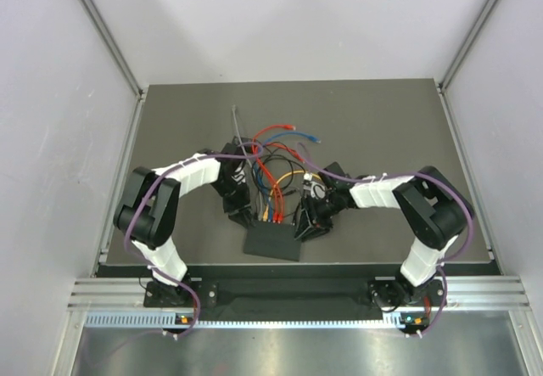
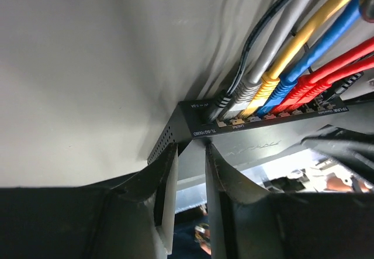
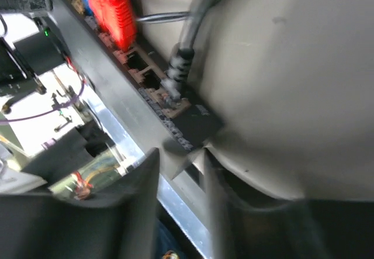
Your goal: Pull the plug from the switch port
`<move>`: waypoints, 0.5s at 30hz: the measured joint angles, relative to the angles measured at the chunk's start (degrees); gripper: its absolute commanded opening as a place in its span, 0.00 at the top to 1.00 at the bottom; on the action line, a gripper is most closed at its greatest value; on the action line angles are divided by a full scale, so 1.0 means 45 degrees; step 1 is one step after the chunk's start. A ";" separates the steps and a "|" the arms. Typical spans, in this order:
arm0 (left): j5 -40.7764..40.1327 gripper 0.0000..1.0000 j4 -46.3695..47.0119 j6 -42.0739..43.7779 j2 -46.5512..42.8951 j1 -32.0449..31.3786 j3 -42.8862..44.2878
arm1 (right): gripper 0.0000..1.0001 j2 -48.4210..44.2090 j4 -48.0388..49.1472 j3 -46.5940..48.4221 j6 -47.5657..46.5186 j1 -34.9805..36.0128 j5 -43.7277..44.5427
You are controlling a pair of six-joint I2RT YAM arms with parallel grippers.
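Observation:
The switch (image 1: 273, 242) is a flat black box near the table's front edge, with several coloured cables plugged along its far side. In the left wrist view, black (image 2: 213, 110), grey, yellow, blue and red plugs sit in the switch (image 2: 201, 131) sockets. My left gripper (image 2: 191, 148) has a narrow gap, with its tips at the switch's left corner and the switch's edge between them. My right gripper (image 3: 181, 154) is blurred, also gapped, with its tips at the switch's right corner (image 3: 196, 121). Just beyond it, a grey-black plug (image 3: 175, 78) sits in a socket, two sockets stand empty, and red plugs (image 3: 114, 13) follow.
Loose red, blue, black and yellow cables (image 1: 276, 151) tangle behind the switch, between both arms (image 1: 243, 217) (image 1: 305, 226). The metal rail (image 1: 297, 291) runs along the table's near edge. Grey walls enclose the table (image 1: 382, 121) on three sides.

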 measured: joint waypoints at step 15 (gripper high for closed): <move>-0.1530 0.71 0.0024 0.0131 -0.1846 -0.0291 0.1127 | 0.42 -0.0364 -0.4357 0.3327 -0.3687 -0.1336 0.1715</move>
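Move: The right hand is at the switch's right end, the switch's middle some 7 cm to its left and level front to back. The black plug near that end stands about 4 cm ahead and 1 cm left, with the red plugs 5 cm ahead and 5 cm left. For the left hand, at the port-side left corner, the black plug is 12 cm right and level, the switch's middle 5 cm back and 6 cm right, the grey plug 1 cm ahead and 3 cm right. All lie about 1 cm below. Both hands come free of the switch's ends. The right opens to about twice its gap, then goes about 6 cm forward, rising and drifting right past the black plug's right side, fingers tilting up. The left leaves with its gap unchanged, going forward and then up, about 5 cm, while its fingertips swing forward some 15 degrees. ##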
